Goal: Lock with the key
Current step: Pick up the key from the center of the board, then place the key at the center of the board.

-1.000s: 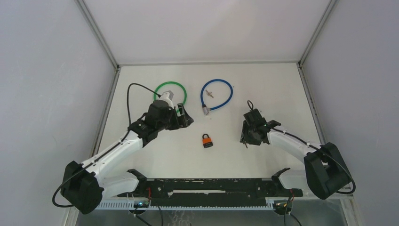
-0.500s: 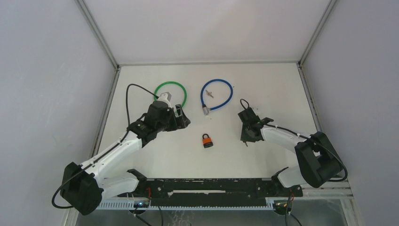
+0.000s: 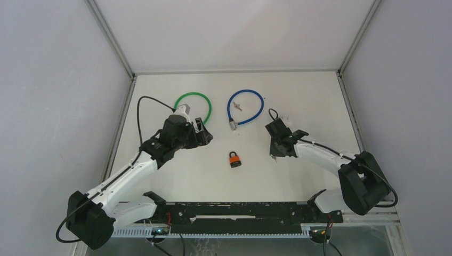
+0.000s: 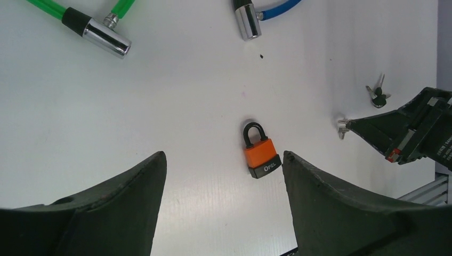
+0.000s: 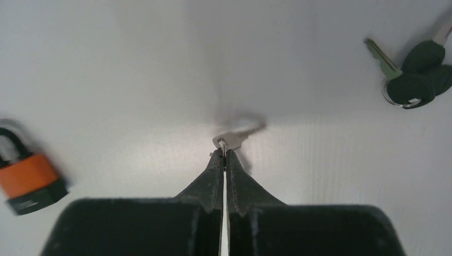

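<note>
The orange padlock [image 3: 234, 159] with a black shackle lies flat on the white table, also seen in the left wrist view as the padlock [image 4: 261, 152] and at the left edge of the right wrist view as the padlock [image 5: 26, 178]. My right gripper [image 5: 224, 154] is shut on a small silver key [image 5: 235, 137], pinched at the fingertips just above the table, to the right of the padlock. The same key [image 4: 341, 126] sticks out of the right gripper [image 3: 275, 152]. My left gripper [image 4: 223, 157] hangs open above the table, left of the padlock, holding nothing.
A green cable lock [image 3: 193, 105] and a blue cable lock [image 3: 245, 106] lie behind the padlock, with a small key [image 3: 237, 105] inside the blue loop. A bunch of dark-headed keys [image 5: 418, 74] lies to the right of the right gripper.
My right gripper has closed onto the small silver key and shifted slightly left and away. The left arm has drifted a little to the left, still open.
</note>
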`<state>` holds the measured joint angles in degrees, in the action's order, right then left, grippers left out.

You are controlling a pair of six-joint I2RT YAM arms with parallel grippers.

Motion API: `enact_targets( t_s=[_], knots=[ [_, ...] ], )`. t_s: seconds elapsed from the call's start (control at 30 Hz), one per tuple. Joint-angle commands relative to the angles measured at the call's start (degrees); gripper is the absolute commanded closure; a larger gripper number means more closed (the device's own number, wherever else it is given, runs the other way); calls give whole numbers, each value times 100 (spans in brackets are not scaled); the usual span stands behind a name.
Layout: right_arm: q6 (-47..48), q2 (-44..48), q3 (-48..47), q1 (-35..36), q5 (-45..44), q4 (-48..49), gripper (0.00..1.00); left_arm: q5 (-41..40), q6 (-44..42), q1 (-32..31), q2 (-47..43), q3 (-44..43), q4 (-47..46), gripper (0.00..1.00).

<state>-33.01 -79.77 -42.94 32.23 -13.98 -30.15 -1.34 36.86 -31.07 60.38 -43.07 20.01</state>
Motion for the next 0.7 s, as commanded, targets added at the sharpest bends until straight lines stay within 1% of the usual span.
enact_targets(
  t_s=[0.0,0.1,0.23,0.33,0.37,0.4,0.53,0.6,0.67],
  knots=[
    [103,309,-767,388,14,-105,100,-195,-135,183,-455,45,197,18],
    [132,223,-1449,729,259,17,100,-293,-103,520,-930,36,640,18],
    [230,-494,-2602,1083,512,454,100,-530,25,1118,-1583,116,1267,18],
    [306,-1398,-3639,1252,628,729,100,-758,220,1589,-2116,365,1520,18],
    [323,-1756,-4011,1293,662,745,100,-714,254,1711,-2297,474,1524,14],
    [344,-2092,-4424,1324,708,777,100,-608,259,1787,-2436,580,1478,13],
    [469,-3392,-5790,1466,542,1100,100,-308,479,1841,-2751,849,1497,13],
    [592,-4126,-6643,1516,501,1197,100,-163,566,1841,-2846,941,1492,13],
    [747,-4809,-7459,1612,231,1116,100,-30,637,1841,-2949,1048,1455,13]
  ],
)
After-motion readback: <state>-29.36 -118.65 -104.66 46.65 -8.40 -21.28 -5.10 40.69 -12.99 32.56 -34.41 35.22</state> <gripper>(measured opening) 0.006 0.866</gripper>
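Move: The green lock is the place for the key already pinched in the right hand: it lies about 34 cm to that hand's left and 16 cm ahead, almost at its height. The padlock sits some 16 cm left and 1 cm back; the blue lock's cylinder is 17 cm left and 19 cm ahead, all on the table. From the empty left hand, the green lock is roughly 15 cm ahead, 8 cm left and 13 cm below. The key, still pinched in the shut right fingers, is carried fast to the left and forward towards the green lock, about 30 cm left and 16 cm ahead, climbing some 16 cm before starting to sink; the fingertips tip up and swing left. Meanwhile the open, empty left hand clears out about 12 cm to its left, turning counter-clockwise, and finally draws back slightly. ##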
